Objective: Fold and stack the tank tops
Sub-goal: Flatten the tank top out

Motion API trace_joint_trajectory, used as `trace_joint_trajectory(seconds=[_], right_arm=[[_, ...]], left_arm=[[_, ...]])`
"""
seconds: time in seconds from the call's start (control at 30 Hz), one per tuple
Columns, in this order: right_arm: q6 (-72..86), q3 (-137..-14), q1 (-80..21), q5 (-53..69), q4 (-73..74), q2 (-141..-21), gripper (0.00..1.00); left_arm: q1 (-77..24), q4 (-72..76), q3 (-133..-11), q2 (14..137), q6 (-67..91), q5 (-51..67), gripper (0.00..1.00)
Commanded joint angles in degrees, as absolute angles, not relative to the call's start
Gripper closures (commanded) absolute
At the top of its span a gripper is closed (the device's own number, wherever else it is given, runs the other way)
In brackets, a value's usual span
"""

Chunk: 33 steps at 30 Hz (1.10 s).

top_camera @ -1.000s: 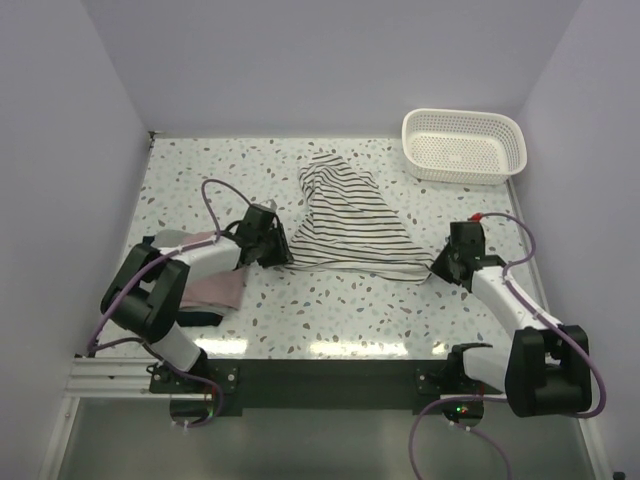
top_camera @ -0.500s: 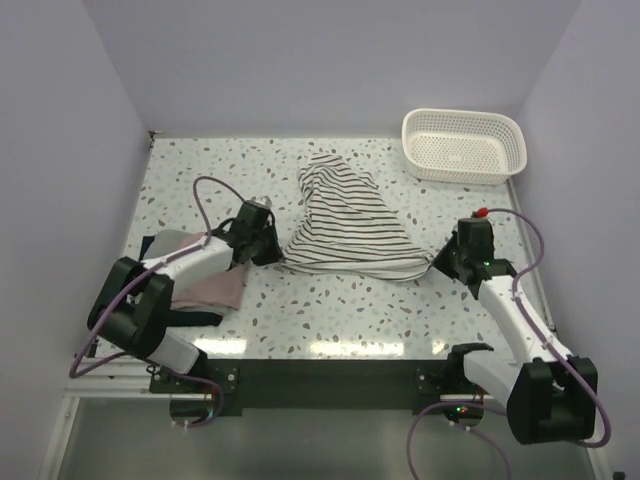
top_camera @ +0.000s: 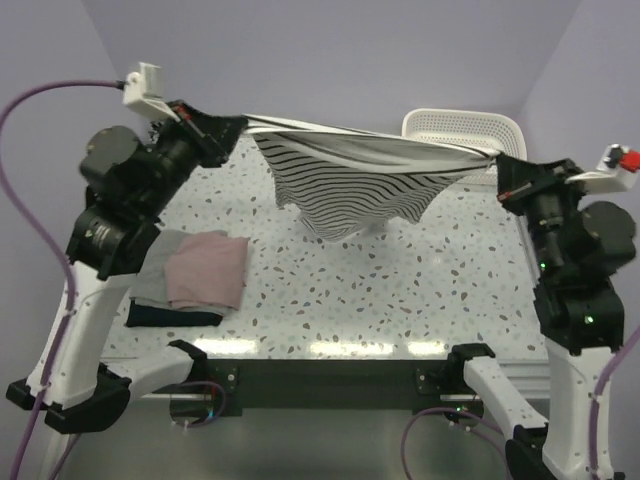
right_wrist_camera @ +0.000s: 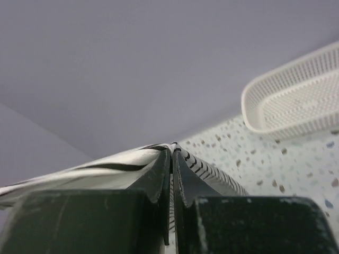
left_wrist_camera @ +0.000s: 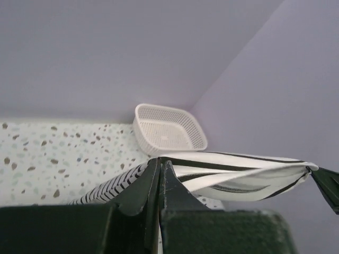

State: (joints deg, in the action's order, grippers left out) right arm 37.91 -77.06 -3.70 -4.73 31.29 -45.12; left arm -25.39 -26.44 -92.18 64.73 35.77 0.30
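Note:
The striped tank top (top_camera: 340, 180) hangs in the air, stretched by its upper edge between both raised arms, its lower part drooping toward the table (top_camera: 400, 290). My left gripper (top_camera: 238, 124) is shut on its left corner, and the left wrist view shows the cloth (left_wrist_camera: 238, 172) running off from the closed jaws (left_wrist_camera: 160, 161). At the other corner my right gripper (top_camera: 497, 166) is shut as well, pinching the fabric (right_wrist_camera: 106, 169) at its tips (right_wrist_camera: 173, 151). A folded pink tank top (top_camera: 208, 270) lies on a dark tank top (top_camera: 175, 316) at the near left.
A white lattice basket (top_camera: 462, 124) stands at the back right corner, partly behind the stretched cloth; it also shows as the basket (left_wrist_camera: 169, 132) in the left wrist view and the basket (right_wrist_camera: 296, 100) in the right. Walls close in the table on three sides.
The left gripper has closed on the striped top's corner. Both arms have then risen high, lifting the top off the table and pulling it taut between them.

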Motion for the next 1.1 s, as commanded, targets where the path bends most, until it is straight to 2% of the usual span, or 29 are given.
trace_joint_trajectory(seconds=[0.0, 0.13, 0.23, 0.43, 0.53, 0.63, 0.7, 0.83, 0.97, 1.03, 1.07], right_arm=[[36.8, -88.2, -3.5, -6.3, 32.5, -43.8, 1.0], [36.3, -99.3, -3.4, -3.6, 32.7, -46.1, 1.0], [36.0, -101.1, -3.5, -2.1, 32.6, -47.2, 1.0], [36.6, -93.5, -3.5, -0.1, 27.4, -50.9, 1.0], [37.8, -88.5, -3.5, 4.9, 21.0, -56.0, 1.0], [38.4, -85.9, -3.5, 8.5, 12.5, -62.6, 1.0], [38.7, -86.3, -3.5, 9.7, 8.3, -68.8, 1.0], [39.8, -94.0, -3.5, 11.7, 3.4, -78.6, 1.0], [40.6, -105.4, -3.5, 12.6, 4.6, -86.3, 1.0], [40.5, -110.3, -3.5, 12.5, 6.4, -88.7, 1.0], [40.4, -111.2, -3.4, 12.4, 6.9, -89.1, 1.0]], left_arm=[[-25.0, -29.5, -103.2, 62.4, 34.3, 1.7, 1.0], [-25.0, -29.8, -112.6, 63.7, 34.5, 1.1, 1.0], [-25.0, -31.0, -116.5, 65.6, 35.2, 1.1, 1.0], [-25.0, -26.8, -107.1, 67.0, 37.2, 0.1, 1.0], [-24.1, -23.7, -102.8, 70.3, 36.0, -3.4, 1.0], [-21.2, -17.4, -100.4, 76.2, 34.7, -0.6, 1.0], [-19.3, -12.7, -101.9, 80.1, 34.4, 5.6, 1.0], [-15.0, -10.5, -114.1, 93.5, 34.6, 12.6, 1.0], [-13.7, -14.8, -139.0, 103.7, 34.1, 16.7, 1.0], [-13.0, -15.7, -142.1, 105.1, 34.5, 17.7, 1.0], [-12.7, -15.0, -139.5, 104.2, 34.6, 17.9, 1.0]])
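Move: Both hands already hold one edge of the striped tank top high over the table. The cloth's middle hangs about 12 cm below them and slightly ahead, some 12 cm to the right of the left hand and 18 cm to the left of the right hand. The white basket stands roughly 38 cm ahead of the right hand, 14 cm to its right and 41 cm lower. The pink folded top lies about 18 cm to the left of the left hand, 3 cm ahead and 47 cm below. Up and back first, both arms swing the pinched edge of the striped tank top about 16 cm higher, fingers tilting upward. They then fling it forward over the table by some 30 cm, sinking and levelling, with a small lift at the very end. The right hand also drifts left and turns counter-clockwise; both grips stay shut. ##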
